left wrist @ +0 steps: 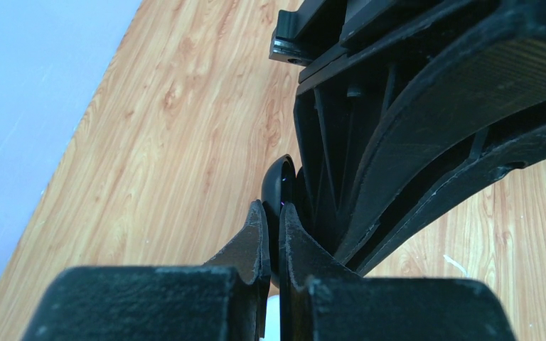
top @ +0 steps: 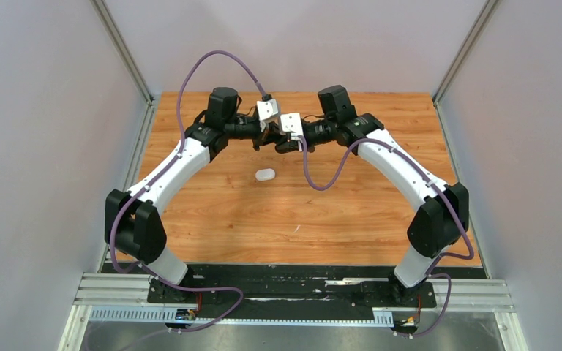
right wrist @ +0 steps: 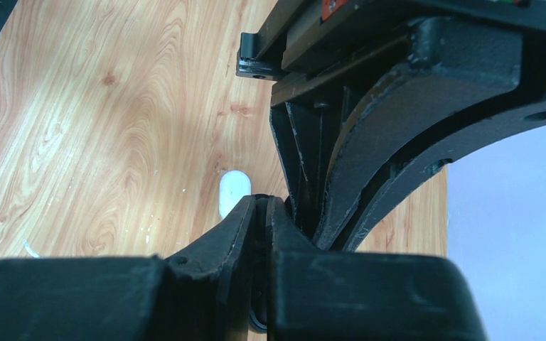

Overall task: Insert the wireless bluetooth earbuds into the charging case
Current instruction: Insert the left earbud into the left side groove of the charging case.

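My two grippers meet tip to tip above the far middle of the wooden table. The left gripper is shut on a black rounded charging case that sticks out past its fingertips. Facing it, the right gripper is closed down on a thin black part of the same case, whose edge shows low between its fingers. From above, the left gripper and the right gripper almost touch. A white oval charging case lies closed on the table below them. The earbuds are out of view.
The white case lies just left of the right fingertips. Grey walls enclose the table on the left, right and back. A purple cable hangs in a loop from the right wrist over the board.
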Tool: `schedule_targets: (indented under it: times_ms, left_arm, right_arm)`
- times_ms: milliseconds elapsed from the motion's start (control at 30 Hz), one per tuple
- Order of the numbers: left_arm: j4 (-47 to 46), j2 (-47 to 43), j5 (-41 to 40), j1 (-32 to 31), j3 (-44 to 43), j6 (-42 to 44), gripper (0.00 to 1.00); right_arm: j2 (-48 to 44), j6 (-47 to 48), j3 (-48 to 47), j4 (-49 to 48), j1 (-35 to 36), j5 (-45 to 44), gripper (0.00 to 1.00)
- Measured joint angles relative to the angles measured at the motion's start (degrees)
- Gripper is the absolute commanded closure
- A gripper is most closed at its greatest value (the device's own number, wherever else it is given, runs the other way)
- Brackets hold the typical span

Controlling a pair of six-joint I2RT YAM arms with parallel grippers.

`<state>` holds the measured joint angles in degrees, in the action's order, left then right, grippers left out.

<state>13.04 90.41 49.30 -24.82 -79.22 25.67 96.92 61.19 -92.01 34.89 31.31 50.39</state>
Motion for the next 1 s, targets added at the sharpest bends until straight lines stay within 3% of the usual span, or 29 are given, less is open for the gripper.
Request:
schedule_targets:
  times_ms: [133, 333, 733, 1000]
  left_arm:
    - [0.17, 0.00, -0.28, 0.07, 0.00, 0.17, 1.00]
    - [0.42, 0.00, -0.02, 0.09, 0.00, 0.31, 1.00]
    - [0.35, 0.00, 0.11, 0.15, 0.00, 0.15, 1.00]
    - [-0.07, -0.11, -0.09, 0.13, 0.00, 0.37, 1.00]
  right_arm:
    - [0.70, 0.00, -0.76, 0.59, 0.17, -0.15, 0.92]
    - [0.72, -0.04, -0.94, 0.74, 0.55, -0.85, 0.78]
    - [-1.44, -7.41, 2.03, -4.59, 1.11, -1.14, 0.62]
    - [-8.20, -20.46, 5.27, -9.81, -0.59, -1.40, 0.34]
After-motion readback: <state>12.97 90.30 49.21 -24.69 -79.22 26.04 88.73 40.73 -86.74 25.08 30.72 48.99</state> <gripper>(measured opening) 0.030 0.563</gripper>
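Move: The right fingertips are already at the open black charging case; its middle is about 1 cm to their left, level fore and aft and 1 cm below. The left fingertips pinching it are some 3 cm to the right hand's left and 1 cm ahead. The white case on the table is 6 cm ahead, 7 cm left, some 24 cm below. From the left hand the black case's middle is about 1 cm back and 2 cm right. Keep the left gripper still, its pinch on the black charging case unchanged. Spread the right fingers from nearly shut to a bit over half open, easing barely 1 cm left at the case first; then lift the right hand away, about 4 cm up, drawing back and to the right, the wrist turning some 15 degrees, partly clockwise, as the fingertips come free of the earbud. ##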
